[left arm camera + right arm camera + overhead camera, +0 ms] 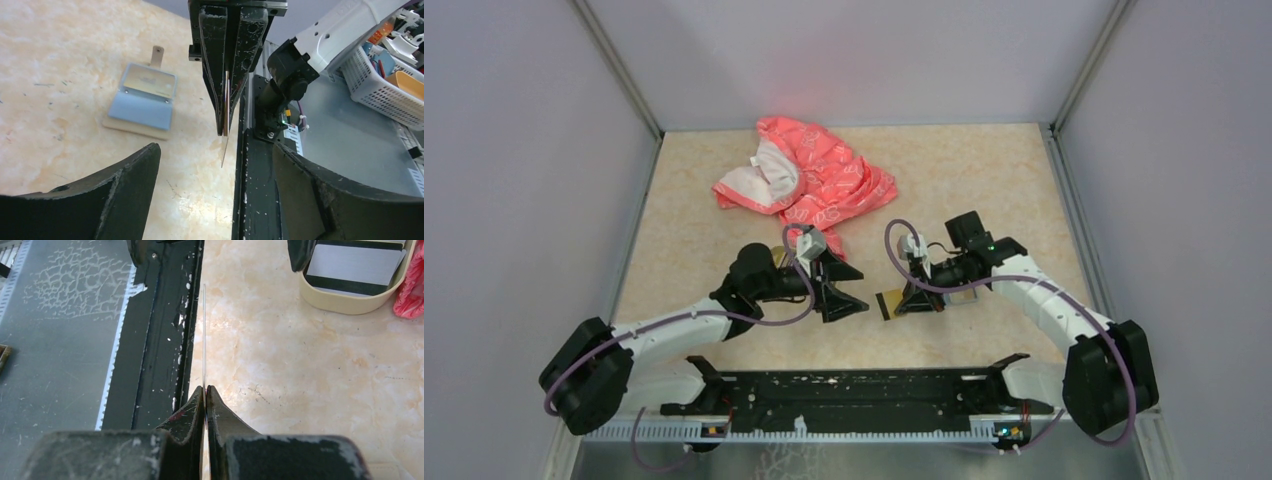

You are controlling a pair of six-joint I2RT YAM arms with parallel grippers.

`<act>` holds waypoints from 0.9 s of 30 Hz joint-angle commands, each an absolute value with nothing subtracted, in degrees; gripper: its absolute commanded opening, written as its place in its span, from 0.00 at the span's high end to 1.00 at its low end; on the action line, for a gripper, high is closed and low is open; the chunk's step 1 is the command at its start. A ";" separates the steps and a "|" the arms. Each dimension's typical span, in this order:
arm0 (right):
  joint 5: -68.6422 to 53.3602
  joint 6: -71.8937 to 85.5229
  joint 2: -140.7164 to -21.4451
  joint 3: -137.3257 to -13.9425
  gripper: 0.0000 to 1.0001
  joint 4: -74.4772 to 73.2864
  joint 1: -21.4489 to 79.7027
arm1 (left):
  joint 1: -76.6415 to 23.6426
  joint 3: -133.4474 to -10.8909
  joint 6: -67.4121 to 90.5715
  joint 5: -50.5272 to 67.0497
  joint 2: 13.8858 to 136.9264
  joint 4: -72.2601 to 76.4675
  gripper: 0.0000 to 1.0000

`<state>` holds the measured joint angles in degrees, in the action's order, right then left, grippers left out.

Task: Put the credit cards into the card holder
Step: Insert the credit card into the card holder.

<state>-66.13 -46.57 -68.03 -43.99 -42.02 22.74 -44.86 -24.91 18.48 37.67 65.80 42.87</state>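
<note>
My right gripper point(205, 388) is shut on a golden-tan credit card point(204, 335), seen edge-on and held upright above the table. In the top view that card point(887, 304) sticks out left of the right gripper point(911, 296). Just left of it my left gripper point(857, 290) stands open and holds nothing; in its own view its jaws are spread wide around the card point(224, 150). The card holder point(142, 100) lies flat and open on the table, blue-grey lining up, beyond the right gripper. More credit cards point(352, 267), pale with dark stripes, lie in an oval dish point(345, 302).
A pink-red patterned cloth point(809, 175) is crumpled at the back of the table. The black base rail point(854, 395) runs along the near edge. A white basket point(385, 85) of parts stands off the table.
</note>
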 commanded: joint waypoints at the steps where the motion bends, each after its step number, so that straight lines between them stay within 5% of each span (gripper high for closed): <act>1: -66.31 -48.98 -68.65 -46.85 1.00 -42.74 23.48 | -45.14 -29.38 15.31 41.98 69.56 37.45 0.16; 22: -65.64 -49.30 -70.34 -47.46 1.00 -43.84 24.26 | -49.13 -37.63 15.68 45.23 79.75 34.37 0.57; 26: -65.63 -49.31 -70.49 -47.46 1.00 -43.90 24.26 | -49.13 -38.15 15.64 45.93 80.01 34.19 0.74; 27: -65.60 -49.31 -70.49 -47.46 1.00 -43.91 24.26 | -49.13 -38.27 15.64 46.48 80.14 34.12 0.85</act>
<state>-64.27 -47.97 -70.08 -44.07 -43.55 23.53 -48.88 -36.21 16.62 43.72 79.61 34.13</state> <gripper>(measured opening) 0.006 0.279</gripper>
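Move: The credit card is already pinched in the right fingers, its middle some 3 cm left of them, 1 cm back and 1 cm lower. From the open left hand it lies about 7 cm right, 3 cm back and 3 cm below. The card holder is on the table roughly 21 cm right of the left hand, 2 cm back and 15 cm down; the card tray is 16 cm left, 4 cm ahead, equally low. Left hand goes about 4 cm right and 3 cm down, fingers closing partway astride the right hand's card. ##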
